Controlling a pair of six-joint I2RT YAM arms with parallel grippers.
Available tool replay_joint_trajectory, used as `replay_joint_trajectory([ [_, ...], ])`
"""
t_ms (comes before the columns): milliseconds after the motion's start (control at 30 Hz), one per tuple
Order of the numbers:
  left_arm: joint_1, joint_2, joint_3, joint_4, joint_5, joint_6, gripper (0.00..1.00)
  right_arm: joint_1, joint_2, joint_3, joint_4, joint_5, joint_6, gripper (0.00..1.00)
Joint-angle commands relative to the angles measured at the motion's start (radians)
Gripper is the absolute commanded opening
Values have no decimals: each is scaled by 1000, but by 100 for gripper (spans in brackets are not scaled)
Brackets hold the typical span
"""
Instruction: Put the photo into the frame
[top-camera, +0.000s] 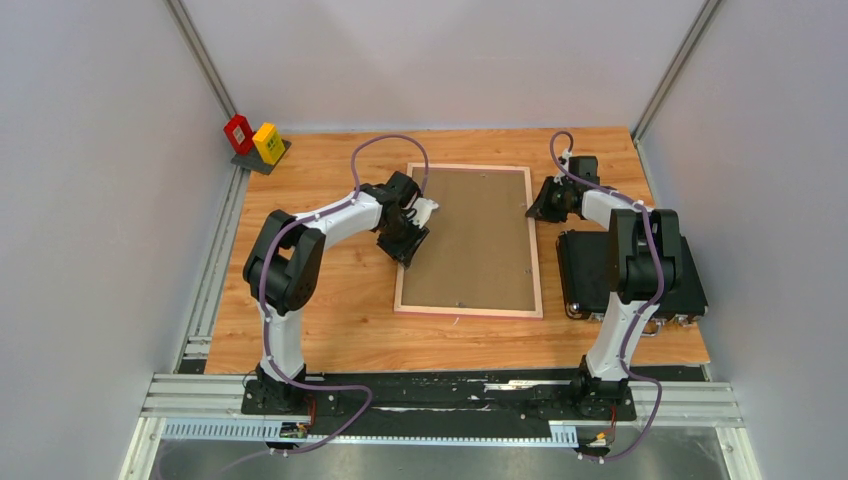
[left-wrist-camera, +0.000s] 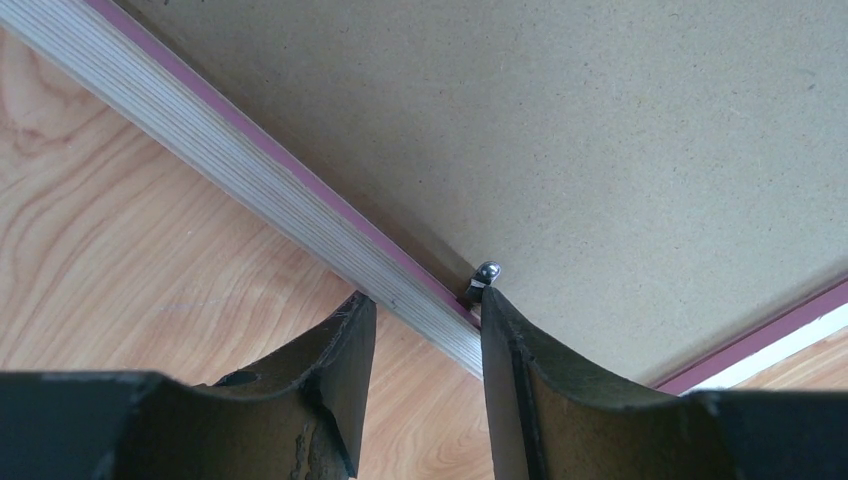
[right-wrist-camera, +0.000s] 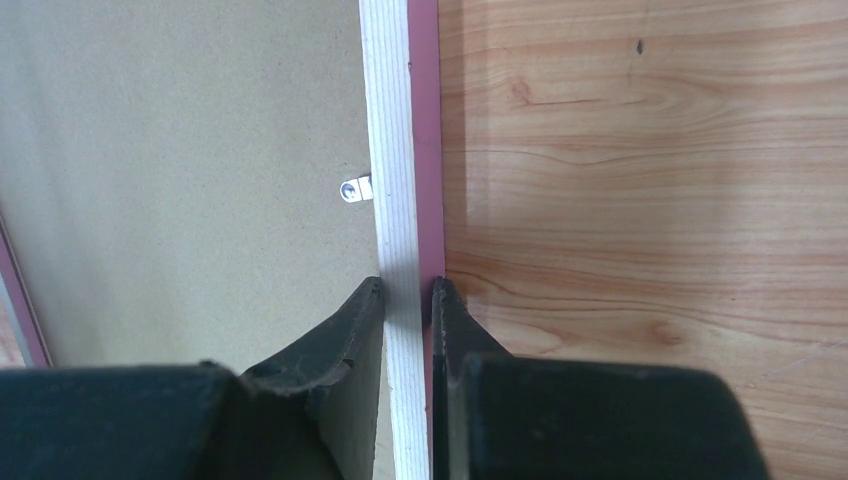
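Observation:
The frame lies back-up on the table, light wood rail with a pink edge, and a plain brown backing board fills it. The photo is hidden. My left gripper is at the frame's left rail. It stands open astride the rail, with its right finger beside a small metal tab on the board. My right gripper is shut on the frame's right rail, one finger on the board side and one on the pink outer edge.
A black case sits on the table right of the frame, under the right arm. A red block and a yellow block stand at the back left corner. Another metal tab sticks out from the right rail.

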Motion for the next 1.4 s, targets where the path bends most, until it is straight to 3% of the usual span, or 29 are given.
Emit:
replay_joint_trajectory([
  [0, -3, 11, -9, 24, -14, 8, 47, -12, -8, -6, -20, 1, -4, 0],
  [467, -5, 4, -11, 18, -12, 13, 42, -12, -7, -4, -21, 0, -5, 0],
  [533, -4, 1, -10, 17, -13, 13, 49, -12, -7, -4, -22, 0, -4, 0],
  [633, -3, -8, -6, 15, -18, 10, 72, -12, -7, -5, -22, 0, -4, 0],
  [767, -3, -25, 16, 7, -31, 6, 85, -12, -8, -5, -22, 0, -4, 0],
  [1033, 31, 0, 145, 20, -99, -27, 88, -13, -10, -7, -22, 0, -5, 0],
  [1367, 129, 229, 520, -5, -129, -204, 88, -12, -9, -7, -22, -2, -4, 0],
])
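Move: Between the left hand's half-open fingers lies the frame's left rail. The near-left clip sits at the inner finger, about 2 cm right of the hand point and 1 cm back. The far-left clip is some 18 cm ahead and 1 cm right, the near-rail clip roughly 10 cm back and 12 cm right. From the right hand, the near-left clip lies about 29 cm left and 13 cm back; the far-right clip is 2 cm ahead and 2 cm left. Squeezing slightly harder across the left rail, with its inner finger on the near-left clip, the left hand first stays in place. It then opens wide, comes free and sweeps about 13 cm forward along the rail towards the far-left clip, rising some 6 to 7 cm, its fingertips swinging forward and the wrist turning about 15 degrees counter-clockwise. The right hand keeps its pinch on the right rail, unmoving. ##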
